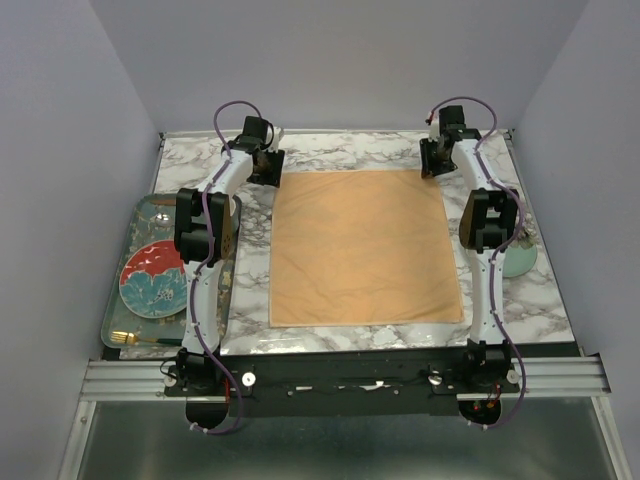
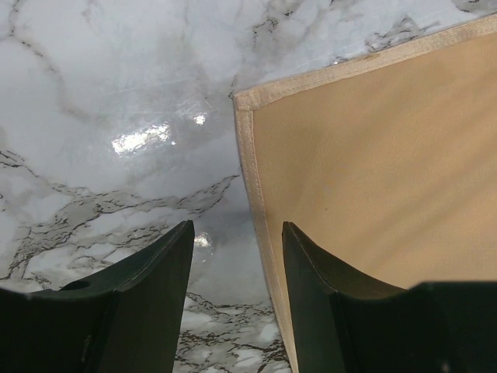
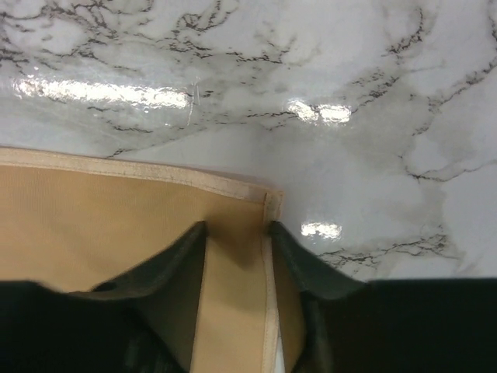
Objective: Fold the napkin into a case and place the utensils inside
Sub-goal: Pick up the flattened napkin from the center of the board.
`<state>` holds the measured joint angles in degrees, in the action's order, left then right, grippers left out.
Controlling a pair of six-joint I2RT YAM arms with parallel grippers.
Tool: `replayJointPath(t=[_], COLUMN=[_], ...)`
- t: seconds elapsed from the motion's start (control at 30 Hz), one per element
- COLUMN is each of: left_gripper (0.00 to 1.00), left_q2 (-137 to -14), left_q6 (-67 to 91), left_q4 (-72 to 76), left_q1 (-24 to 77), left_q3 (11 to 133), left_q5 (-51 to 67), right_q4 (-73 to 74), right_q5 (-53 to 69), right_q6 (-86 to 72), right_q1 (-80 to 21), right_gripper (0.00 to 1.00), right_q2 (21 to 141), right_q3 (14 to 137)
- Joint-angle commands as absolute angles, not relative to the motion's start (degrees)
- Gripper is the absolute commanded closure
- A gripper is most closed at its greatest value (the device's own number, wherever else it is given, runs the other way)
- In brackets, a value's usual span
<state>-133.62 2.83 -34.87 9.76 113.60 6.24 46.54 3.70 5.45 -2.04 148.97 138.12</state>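
Note:
The peach-orange napkin [image 1: 365, 245] lies spread flat on the marble table, and no case is in view. My left gripper [image 1: 266, 165] is down at its far left corner. It is open [image 2: 237, 229] and straddles the left hem, one finger over marble and one over the napkin [image 2: 373, 171]. My right gripper [image 1: 434, 165] is at the far right corner. Its jaws [image 3: 237, 227] stand apart on the napkin [image 3: 101, 210] with a flat strip of cloth and the hem between them. The utensils show as a gold fork [image 1: 128, 339] on the tray's near end.
A grey patterned tray [image 1: 128, 228] sits at the left edge and holds a red and teal plate [image 1: 153, 283]. A pale green dish [image 1: 520, 262] stands by the right arm. Purple walls close in on the table at the left, back and right.

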Motion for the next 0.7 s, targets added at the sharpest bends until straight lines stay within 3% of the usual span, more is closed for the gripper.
replayJointPath(t=[0.0, 0.07, 0.1, 0.47, 0.67], left_gripper=[0.42, 0.42, 0.42, 0.43, 0.43], left_q2=[-133.41, -133.85, -134.38, -138.16, -144.22], left_q6=[2.02, 2.02, 1.85, 1.49, 2.28], left_q4=[-35.85, -35.68, -35.77, -35.59, -39.28], left_q1=[9.58, 9.58, 9.58, 10.02, 11.51], left_q3=[116.8, 117.24, 117.94, 122.6, 131.2], left_q5=[7.03, 6.33, 6.24, 9.76, 7.92], right_q4=[48.95, 48.95, 48.87, 45.26, 44.04], right_q5=[6.85, 6.94, 6.94, 9.67, 10.02], right_q6=[4.48, 4.83, 5.01, 6.41, 7.12], right_q1=[-1.76, -1.76, -1.84, -1.76, -1.76], right_gripper=[0.78, 0.95, 0.99, 1.0, 0.99], right_q2=[151.0, 150.91, 150.73, 145.99, 143.36], right_q3=[139.66, 139.4, 139.13, 133.77, 131.49])
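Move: The napkin lies flat, and its far right corner is just about under the right gripper: roughly 1 cm ahead, 1 cm to its right and 1 cm below. The green plate is some 21 cm back and 14 cm to that gripper's right. The napkin's far left corner is about 5 cm ahead of the left gripper, 2 cm to its right and 2 cm below; the cup stands some 6 cm back and 11 cm to the left gripper's left. Shut the right fingers fully on the far right corner of the napkin and keep the pinch low at the board, easing about 1 cm left. Meanwhile lift the left gripper some 2 cm and bring it about 3 cm forward and a little right, sinking again as it nears the far left corner, fingers staying open. ##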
